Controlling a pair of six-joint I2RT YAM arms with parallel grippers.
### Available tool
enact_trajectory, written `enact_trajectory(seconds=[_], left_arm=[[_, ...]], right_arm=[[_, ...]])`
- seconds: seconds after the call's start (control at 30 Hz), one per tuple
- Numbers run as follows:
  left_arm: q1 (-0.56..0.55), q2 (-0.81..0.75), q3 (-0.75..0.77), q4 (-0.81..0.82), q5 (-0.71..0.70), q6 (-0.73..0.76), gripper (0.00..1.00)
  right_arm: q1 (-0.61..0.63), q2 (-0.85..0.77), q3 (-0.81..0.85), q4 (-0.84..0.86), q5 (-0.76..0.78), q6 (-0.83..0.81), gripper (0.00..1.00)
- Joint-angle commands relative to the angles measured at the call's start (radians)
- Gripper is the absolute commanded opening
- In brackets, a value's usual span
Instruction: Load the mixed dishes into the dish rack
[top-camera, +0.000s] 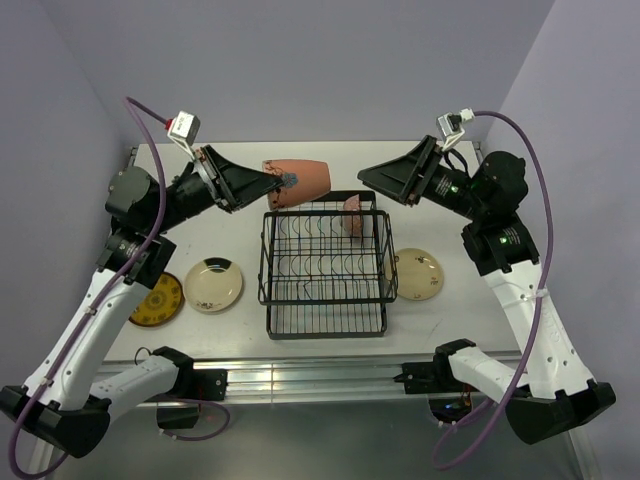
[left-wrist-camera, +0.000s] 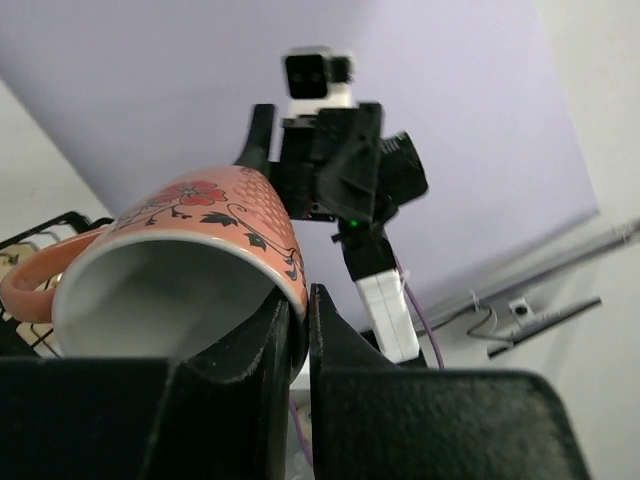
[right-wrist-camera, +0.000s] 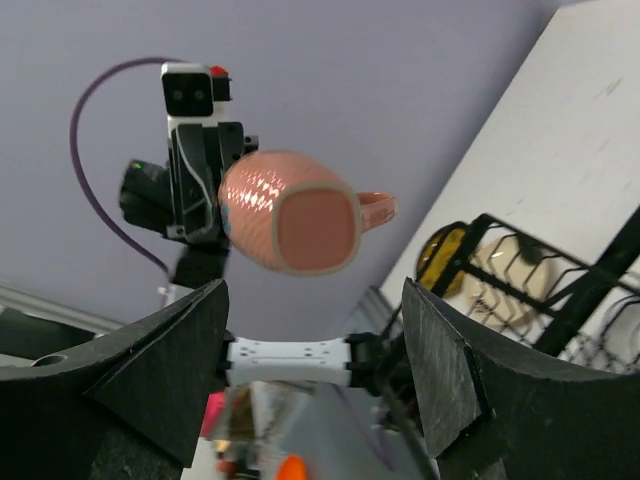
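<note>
My left gripper (top-camera: 270, 186) is shut on the rim of a pinkish flowered mug (top-camera: 298, 181), held on its side in the air behind the black wire dish rack (top-camera: 325, 300). In the left wrist view the fingers (left-wrist-camera: 265, 345) pinch the mug's wall (left-wrist-camera: 190, 235), one inside and one outside. My right gripper (top-camera: 364, 180) is open and faces the mug's base (right-wrist-camera: 300, 220) from the right, a short gap away. One cream plate (top-camera: 213, 284) and a yellow patterned plate (top-camera: 157, 300) lie left of the rack. Another cream plate (top-camera: 418, 273) lies to its right.
A small pinkish object (top-camera: 352, 214) sits at the rack's far right edge; I cannot tell what it is. The rack's upright prongs (top-camera: 325, 262) hold nothing else. Purple walls close in the table (top-camera: 450, 310) at the back and sides.
</note>
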Motion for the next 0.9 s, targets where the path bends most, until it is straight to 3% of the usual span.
enact_trajectory(seconds=[0.0, 0.27, 0.43, 0.87], left_arm=[[0.0, -0.057, 0.005, 0.352, 0.128, 0.024, 0.0], [0.0, -0.166, -0.049, 0.314, 0.189, 0.343, 0.0], [0.0, -0.206, -0.078, 0.285, 0.223, 0.473, 0.0], [0.001, -0.24, -0.121, 0.377, 0.326, 0.535, 0.0]], right_arm=[[0.012, -0.029, 0.003, 0.034, 0.011, 0.193, 0.77], [0.021, -0.07, -0.053, 0.049, 0.014, 0.456, 0.78], [0.093, -0.049, -0.038, 0.017, 0.016, 0.53, 0.78], [0.259, -0.015, -0.03, 0.067, 0.085, 0.665, 0.78]])
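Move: The peach mug, already pinched by its rim in the left hand, has its middle about 3 cm right, 2 cm ahead and 3 cm below that hand. From the empty, open right hand, the mug lies some 15 cm left, 1 cm ahead, roughly at its height. The dish rack stands well below, centred about 9 cm left and 4 cm ahead of the right hand; the pink cup in the rack is some 17 cm ahead and 1 cm left. The peach mug is drawn back about 10 cm above the dish rack by the left hand, which keeps its pinch on the rim and rolls some 45 degrees, bringing the handle from underneath round to the forward side. The right hand follows the mug's base, back 5 cm and left 4 cm, rolling its wide-open fingers to suit without closing. ##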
